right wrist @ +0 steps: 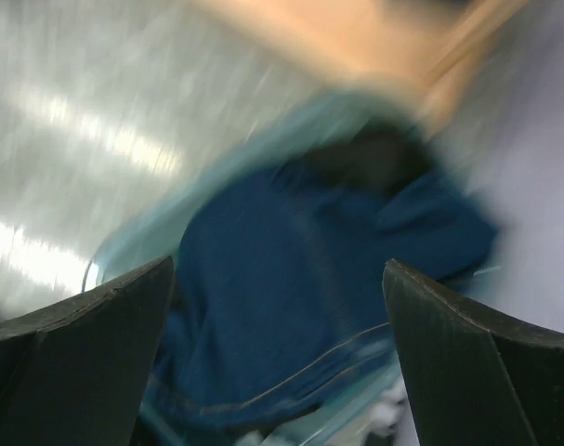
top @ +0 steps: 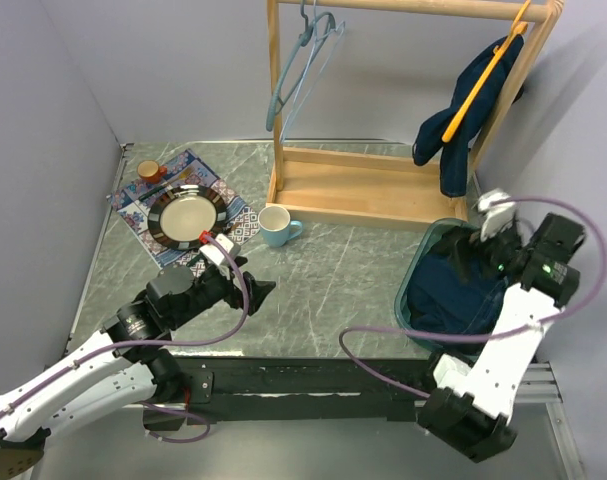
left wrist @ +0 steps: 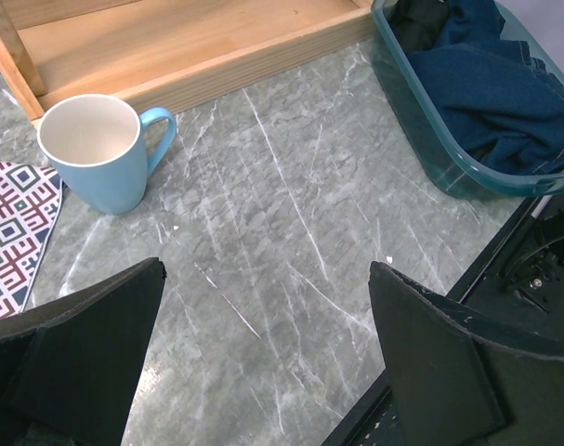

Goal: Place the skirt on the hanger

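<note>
A dark blue denim skirt [top: 451,295] lies crumpled in a teal bin [top: 407,290] at the right; it also shows in the left wrist view [left wrist: 504,93] and, blurred, in the right wrist view [right wrist: 300,279]. Another dark blue garment [top: 465,110] drapes over an orange hanger [top: 483,75] on the rack's right end. A light blue hanger [top: 301,70] hangs bare at the rack's left end. My right gripper [top: 473,250] [right wrist: 277,353] hovers over the bin, open with nothing between its fingers. My left gripper [top: 251,290] [left wrist: 268,353] stands open and holds nothing, well above the marble table.
The wooden rack [top: 363,190] stands at the back, its base tray behind the bin. A light blue mug [top: 275,226] [left wrist: 96,149] sits beside it. A plate [top: 188,213] and a small brown cup [top: 148,171] rest on a patterned placemat [top: 133,215] at the left.
</note>
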`<act>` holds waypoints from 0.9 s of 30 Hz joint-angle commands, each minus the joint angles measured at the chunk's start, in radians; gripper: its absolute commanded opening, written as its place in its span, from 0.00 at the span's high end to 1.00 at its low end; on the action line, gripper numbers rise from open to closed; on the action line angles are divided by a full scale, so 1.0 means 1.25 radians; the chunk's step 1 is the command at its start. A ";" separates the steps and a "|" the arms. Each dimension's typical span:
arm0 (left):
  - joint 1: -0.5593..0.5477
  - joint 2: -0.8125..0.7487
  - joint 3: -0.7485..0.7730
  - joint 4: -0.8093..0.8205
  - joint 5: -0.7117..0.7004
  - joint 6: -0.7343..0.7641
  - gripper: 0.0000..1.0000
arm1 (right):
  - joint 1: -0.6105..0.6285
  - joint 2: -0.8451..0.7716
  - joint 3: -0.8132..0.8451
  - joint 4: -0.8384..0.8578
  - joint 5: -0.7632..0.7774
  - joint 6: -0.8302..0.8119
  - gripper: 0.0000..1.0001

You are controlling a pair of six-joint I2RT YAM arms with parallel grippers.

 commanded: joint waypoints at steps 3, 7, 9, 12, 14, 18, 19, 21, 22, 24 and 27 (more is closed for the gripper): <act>0.003 0.002 0.020 0.011 0.017 -0.010 0.03 | 0.009 0.070 -0.234 0.005 0.061 -0.253 0.00; 0.003 -0.003 0.019 0.010 0.015 -0.012 0.03 | 0.082 0.106 -0.314 0.176 0.181 -0.180 0.00; 0.003 -0.006 0.016 0.010 0.011 -0.013 0.03 | 0.112 0.125 -0.349 0.260 0.222 -0.137 0.03; 0.003 -0.009 0.016 0.009 0.011 -0.013 0.03 | 0.160 0.131 -0.373 0.327 0.288 -0.099 0.10; 0.003 -0.006 0.016 0.009 0.011 -0.013 0.03 | 0.171 0.129 -0.370 0.326 0.288 -0.090 0.20; 0.003 -0.003 0.017 0.010 0.013 -0.013 0.03 | 0.171 0.129 -0.290 0.226 0.264 -0.098 0.88; 0.003 -0.003 0.017 0.009 0.013 -0.013 0.03 | 0.171 0.121 -0.270 0.205 0.260 -0.096 0.96; 0.003 -0.004 0.017 0.009 0.013 -0.013 0.03 | 0.170 0.082 -0.204 0.145 0.244 -0.103 1.00; 0.003 -0.005 0.017 0.010 0.012 -0.013 0.03 | 0.171 0.065 -0.178 0.129 0.235 -0.102 1.00; 0.003 -0.009 0.016 0.010 0.012 -0.013 0.03 | 0.171 0.019 -0.086 0.080 0.206 -0.095 1.00; 0.003 -0.012 0.016 0.014 0.013 -0.013 0.03 | 0.171 0.003 0.067 -0.001 0.153 -0.089 1.00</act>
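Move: Lying in the teal bin under the right hand, the loose denim skirt is centred about 20 cm below it and 2 cm back, with no real sideways offset. Black cloth lies some 8 cm ahead at about that depth. The hanging skirt on its yellow hanger is roughly 24 cm ahead and 12 cm above; the wooden rack's base centres 25 cm ahead, 22 cm left, 24 cm below. From the left hand, the loose skirt lies about 43 cm right, 2 cm ahead, 16 cm below. Dropping fast by about 18 cm into the teal bin, the right hand goes open, drawing back slightly and tipping its fingers some 20 degrees further down. Low down it eases forward again about 3 cm, shuts its fingers to pinch the loose denim skirt, then lifts it roughly 11 cm, the fingers starting to level out. ##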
